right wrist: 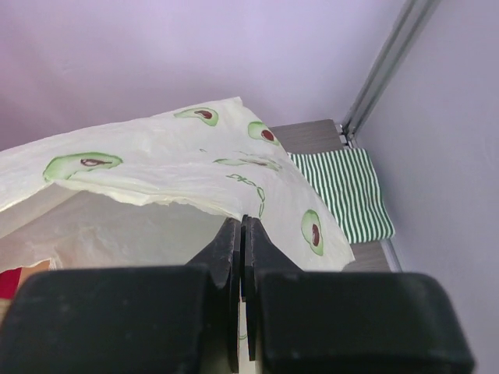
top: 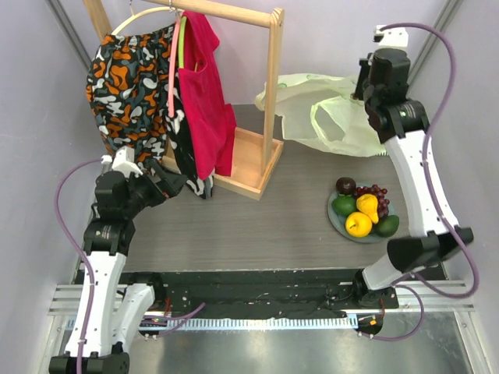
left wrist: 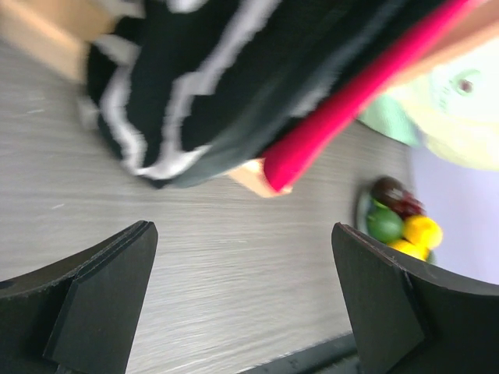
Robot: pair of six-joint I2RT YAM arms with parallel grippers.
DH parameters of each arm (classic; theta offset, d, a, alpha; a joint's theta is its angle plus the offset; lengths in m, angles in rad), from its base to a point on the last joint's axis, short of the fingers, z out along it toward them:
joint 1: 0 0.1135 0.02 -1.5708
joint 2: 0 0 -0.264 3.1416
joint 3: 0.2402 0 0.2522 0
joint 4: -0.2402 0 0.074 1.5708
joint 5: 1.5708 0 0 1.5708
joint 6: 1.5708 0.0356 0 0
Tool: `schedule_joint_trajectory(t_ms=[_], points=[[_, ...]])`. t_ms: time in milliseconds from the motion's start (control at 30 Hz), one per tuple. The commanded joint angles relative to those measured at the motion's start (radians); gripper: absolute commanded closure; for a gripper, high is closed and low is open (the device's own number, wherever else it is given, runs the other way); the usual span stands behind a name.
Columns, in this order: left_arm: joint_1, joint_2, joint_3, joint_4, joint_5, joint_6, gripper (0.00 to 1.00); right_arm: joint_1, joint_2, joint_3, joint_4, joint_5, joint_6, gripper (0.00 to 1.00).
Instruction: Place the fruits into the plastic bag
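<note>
The fruits (top: 362, 209) lie heaped on a round grey plate (top: 330, 212) at the right front: a dark plum, red-purple grapes (top: 375, 191), two green avocados, a lumpy yellow piece and a yellow-orange citrus (top: 358, 224). The pale-green plastic bag (top: 327, 117) with avocado prints hangs from my right gripper at the back right. My right gripper (right wrist: 242, 226) is shut, pinching the upper rim of the bag (right wrist: 171, 164), and is also visible from above (top: 363, 92). My left gripper (left wrist: 243, 304) stands wide open and holds nothing, well above the table at the left (top: 173, 184). The fruits (left wrist: 399, 220) show far beyond it.
A wooden clothes rack (top: 251, 160) stands at the back centre, with a red garment (top: 204, 93) and an orange-patterned one (top: 129, 78) hanging right by my left gripper. A green-and-white striped cloth (right wrist: 343, 191) lies behind the bag in the back right corner.
</note>
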Motion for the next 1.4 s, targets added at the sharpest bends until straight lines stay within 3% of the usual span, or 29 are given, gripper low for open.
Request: schedule_joint_trajectory(t_ms=[0, 100, 267, 400, 467, 600, 933, 1200, 1367], points=[[-0.054, 0.039, 0.021, 0.184, 0.147, -0.074, 0.0, 0.014, -0.172, -0.105, 0.016, 0.06, 0.015, 0.99], [-0.126, 0.076, 0.05, 0.237, 0.136, -0.09, 0.0, 0.017, -0.27, -0.151, -0.024, 0.102, 0.012, 0.99], [-0.342, 0.166, 0.119, 0.321, 0.05, -0.085, 0.0, 0.017, -0.398, -0.19, -0.069, 0.238, -0.024, 0.99], [-0.471, 0.263, 0.203, 0.353, 0.038, -0.059, 0.0, 0.018, -0.462, -0.197, -0.076, 0.238, -0.024, 0.99], [-0.525, 0.314, 0.249, 0.353, 0.032, -0.027, 0.0, 0.018, -0.49, -0.188, -0.092, 0.183, -0.047, 0.99], [-0.583, 0.384, 0.361, 0.353, 0.036, 0.008, 0.0, 0.017, -0.536, -0.153, -0.127, -0.069, -0.05, 0.99], [-0.597, 0.418, 0.404, 0.356, -0.017, 0.064, 0.0, 0.017, -0.604, -0.171, -0.127, -0.51, 0.131, 0.99], [-0.597, 0.433, 0.393, 0.359, -0.017, 0.077, 0.0, 0.018, -0.594, -0.24, -0.096, -0.711, 0.222, 0.99], [-0.597, 0.429, 0.375, 0.366, -0.102, 0.139, 0.0, 0.018, -0.584, -0.262, -0.069, -0.791, 0.265, 0.99]])
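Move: The plastic bag I go for with my open left hand has its middle about 25 cm ahead, 42 cm to the right and 5 cm lower. The rack's near post stands some 24 cm ahead and 27 cm right, the red top 21 cm ahead and 9 cm right. My right hand holds the bag; my left gripper, where I bring it, is roughly 50 cm left, 20 cm back and 17 cm below, the fruit plate 18 cm back, 5 cm right and 38 cm below. Keeping my shut right fingers pinched on the bag, I pull it back about 20 cm and up, drifting a little right at first, then swing it left while the wrist turns counter-clockwise. Meanwhile I carry my wide-open left hand right some 20 cm and up about 10, turning it clockwise towards the bag's loose handle, then nearly stop with the jaws close to that handle. ##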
